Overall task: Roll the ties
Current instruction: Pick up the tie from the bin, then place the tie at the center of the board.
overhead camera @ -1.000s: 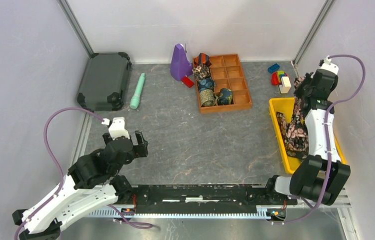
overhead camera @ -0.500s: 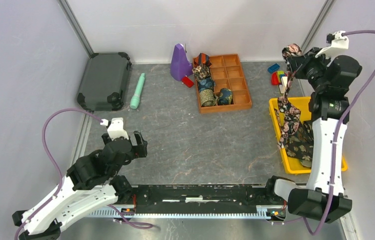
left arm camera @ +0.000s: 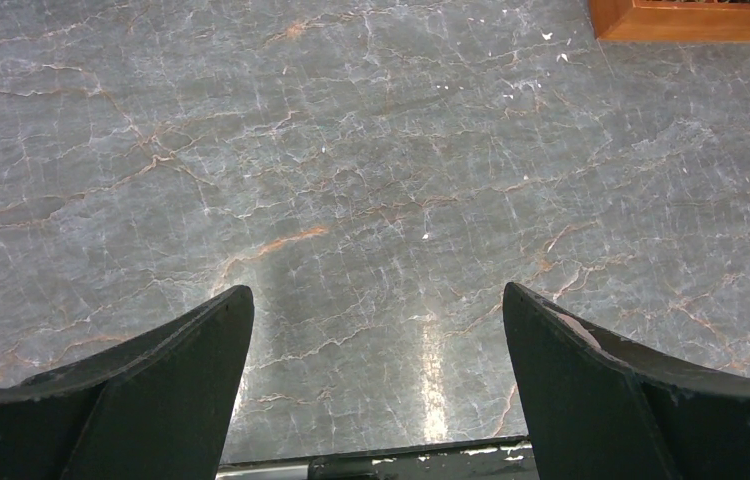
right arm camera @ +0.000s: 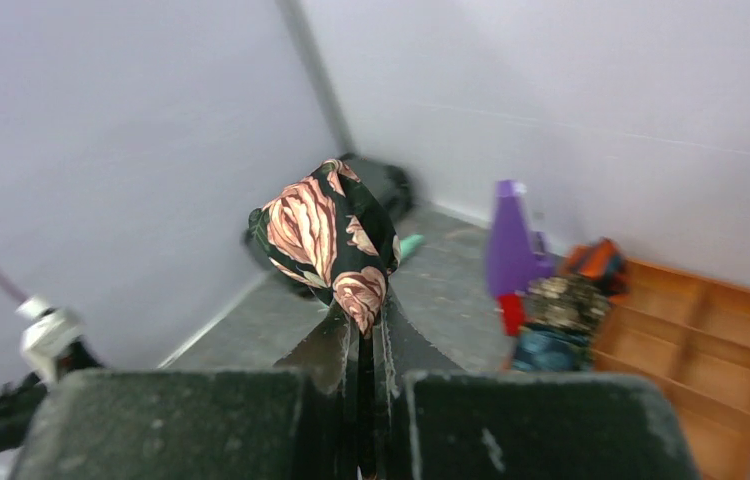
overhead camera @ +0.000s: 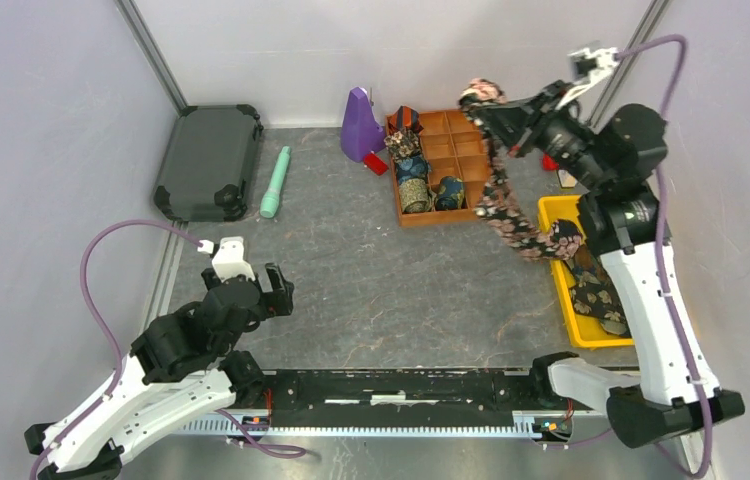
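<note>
My right gripper [overhead camera: 488, 105] is raised high above the wooden tray [overhead camera: 479, 190] and is shut on the end of a dark tie with pink flowers [overhead camera: 504, 205]. The tie hangs down as a long strip and trails into the yellow bin [overhead camera: 558, 285], where more tie fabric [overhead camera: 596, 295] lies. In the right wrist view, the tie's end [right arm camera: 326, 225] bunches above the shut right gripper [right arm camera: 361, 325]. Several rolled ties [overhead camera: 413, 172] sit in the tray's left compartments. My left gripper [overhead camera: 278, 290] hovers low at the near left, open [left arm camera: 376, 295] over bare table.
A dark case [overhead camera: 209, 162] lies at the back left with a teal cylinder [overhead camera: 275, 182] beside it. A purple object [overhead camera: 359, 125] and a red block [overhead camera: 376, 162] stand left of the tray. Coloured blocks [overhead camera: 554, 155] lie behind the bin. Walls close in at the left, back and right.
My right arm has risen and swung left, drawing the flowered tie up out of the yellow bin and over the tray. The left arm has barely moved.
</note>
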Robot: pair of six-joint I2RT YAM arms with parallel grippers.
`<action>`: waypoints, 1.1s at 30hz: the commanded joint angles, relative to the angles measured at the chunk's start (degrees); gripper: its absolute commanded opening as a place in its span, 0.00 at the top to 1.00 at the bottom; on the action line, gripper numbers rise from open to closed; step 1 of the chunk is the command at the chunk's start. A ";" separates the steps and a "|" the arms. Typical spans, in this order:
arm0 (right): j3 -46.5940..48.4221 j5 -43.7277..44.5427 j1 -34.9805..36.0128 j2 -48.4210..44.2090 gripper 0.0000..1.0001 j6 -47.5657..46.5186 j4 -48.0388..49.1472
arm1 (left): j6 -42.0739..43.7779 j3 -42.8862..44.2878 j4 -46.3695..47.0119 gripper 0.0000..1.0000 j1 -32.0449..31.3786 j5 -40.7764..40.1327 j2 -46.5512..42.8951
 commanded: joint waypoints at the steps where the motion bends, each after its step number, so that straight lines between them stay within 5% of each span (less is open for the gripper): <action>1: 2.82 5.78 12.26 3.36 1.00 -0.57 3.13 | -0.96 -0.07 1.68 0.00 0.13 -1.07 -0.60; 6: -2.45 15.35 29.63 8.96 1.00 -5.25 3.65 | -1.07 -0.01 1.72 0.00 0.14 -1.24 -1.05; 13: -3.78 20.21 41.12 20.75 1.00 -5.74 6.47 | -1.05 -0.05 1.72 0.00 0.13 -1.33 -0.93; 20: -1.11 20.16 45.14 27.52 1.00 -7.28 6.31 | -1.01 -0.05 1.72 0.00 0.13 -1.49 -2.16; 33: -10.32 23.95 50.65 23.48 1.00 -3.95 15.03 | 6.56 3.00 9.01 0.00 0.40 6.85 -5.34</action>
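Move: The floral tie, its one end already pinched in the right hand high up, trails back towards the yellow bin, whose middle is about 32 cm to that hand's right, 4 cm back and 44 below. The open left gripper waits some 38 cm left, 16 back and 30 lower. The divided tray lies 21 cm ahead, 4 left, 46 below; the mint bottle 21 ahead, 44 left. From the left gripper, the pinched end is 16 cm ahead, 38 right, 30 up. The floral tie, still pinched in the shut right fingers, is carried about 29 cm left towards the waiting left gripper, nearly level at first, then sinking some 23 cm and drawing slightly back. The right wrist turns counter-clockwise and tips down, roughly 25 degrees, before the hand all but halts; the open left gripper only begins to stir, up and to the right. ##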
